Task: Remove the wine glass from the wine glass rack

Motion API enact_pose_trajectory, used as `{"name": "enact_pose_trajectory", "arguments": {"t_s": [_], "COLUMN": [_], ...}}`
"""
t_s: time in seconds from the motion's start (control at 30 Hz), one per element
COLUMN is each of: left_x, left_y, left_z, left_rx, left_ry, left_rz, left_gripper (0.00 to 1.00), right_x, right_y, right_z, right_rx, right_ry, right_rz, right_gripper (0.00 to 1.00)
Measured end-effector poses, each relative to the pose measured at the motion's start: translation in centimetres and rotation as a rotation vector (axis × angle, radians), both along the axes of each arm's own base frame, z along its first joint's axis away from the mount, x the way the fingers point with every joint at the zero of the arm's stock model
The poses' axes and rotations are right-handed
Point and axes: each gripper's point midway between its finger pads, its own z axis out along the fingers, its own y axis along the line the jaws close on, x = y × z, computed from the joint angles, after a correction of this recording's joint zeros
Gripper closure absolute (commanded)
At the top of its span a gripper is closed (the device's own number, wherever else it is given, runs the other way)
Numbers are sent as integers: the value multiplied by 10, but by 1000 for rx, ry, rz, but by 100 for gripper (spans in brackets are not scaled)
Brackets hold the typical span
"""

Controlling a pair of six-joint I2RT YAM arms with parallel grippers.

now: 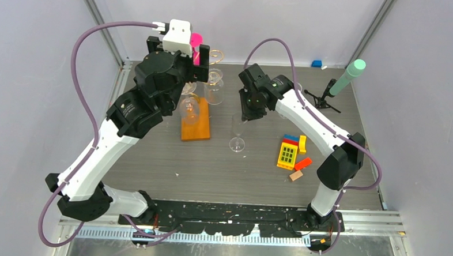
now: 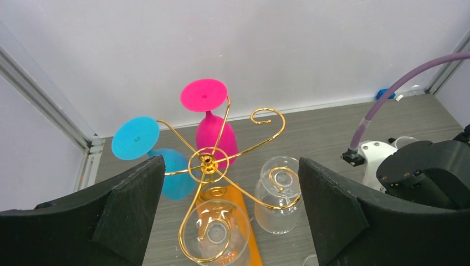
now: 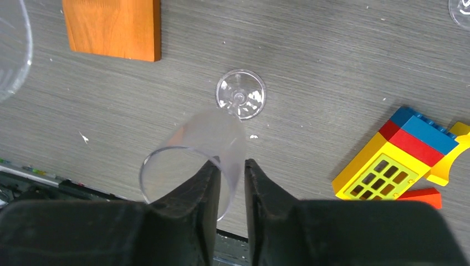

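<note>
The wine glass rack (image 2: 206,162) is gold wire on an orange wooden base (image 1: 195,125). Upside down on its arms hang a pink glass (image 2: 213,133), a blue glass (image 2: 166,169) and two clear glasses (image 2: 219,230) (image 2: 277,199). My left gripper (image 2: 230,172) hovers above the rack, open wide and holding nothing. A clear wine glass (image 1: 237,134) stands upright on the table right of the base, its foot (image 3: 240,94) down. My right gripper (image 3: 233,166) is over it, one finger inside the bowl and one outside, nearly together on the rim wall.
Toy bricks (image 1: 292,151) lie to the right of the standing glass. A black tripod with a mint-green tip (image 1: 341,84) stands at the back right, and a small blue object (image 1: 316,64) lies by the back wall. Another clear glass edge (image 3: 460,11) shows in the right wrist view's corner.
</note>
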Motion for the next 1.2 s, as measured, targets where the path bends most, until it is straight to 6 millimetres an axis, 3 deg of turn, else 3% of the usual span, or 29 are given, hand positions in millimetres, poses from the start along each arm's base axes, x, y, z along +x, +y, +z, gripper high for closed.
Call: {"name": "enact_pose_trajectory", "arguments": {"t_s": [0.13,0.23,0.4,0.6,0.93,1.03,1.2], "left_x": [1,3,3,1,-6,-9,-11], "left_y": [1,0,3,8,21,25,29], "left_z": [-6,-10,-12,-11,-17,-19,-22], "left_rx": [10,17,36,43,36,30,25], "left_ry": [8,14,14,10,28,35,50], "left_rz": [9,13,24,39,68,75,80], "left_gripper": [7,7,7,6,5,5,3], "right_x": [6,14,28,59,111,120,129], "right_y": [-4,-7,-14,-30,-100,-110,-109], "right_z": [5,11,22,34,12,9,10], "right_rx": [-27,-48,-92,-149,-239,-243,-235], "right_ry": [-31,-63,-125,-190,-152,-146,-154], "right_rz": [-16,-39,-70,-133,-310,-335,-335], "right_gripper": [99,100,100,100,100,99,84]}}
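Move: The wine glass stands upright almost under the right hand, its middle level with the hand, about 3 cm left and 8 cm below. A second glass stands some 13 cm ahead and 18 cm right of the hand. The yellow window block lies 4 cm back and 18 cm right, the rack's wooden base 9 cm ahead and 21 cm left, both low on the table. From the left hand the wine glass is roughly level, 14 cm right and 38 cm down. Right fingers pinch the rim, carrying the glass some 13 cm forward and 11 right towards the second glass. ##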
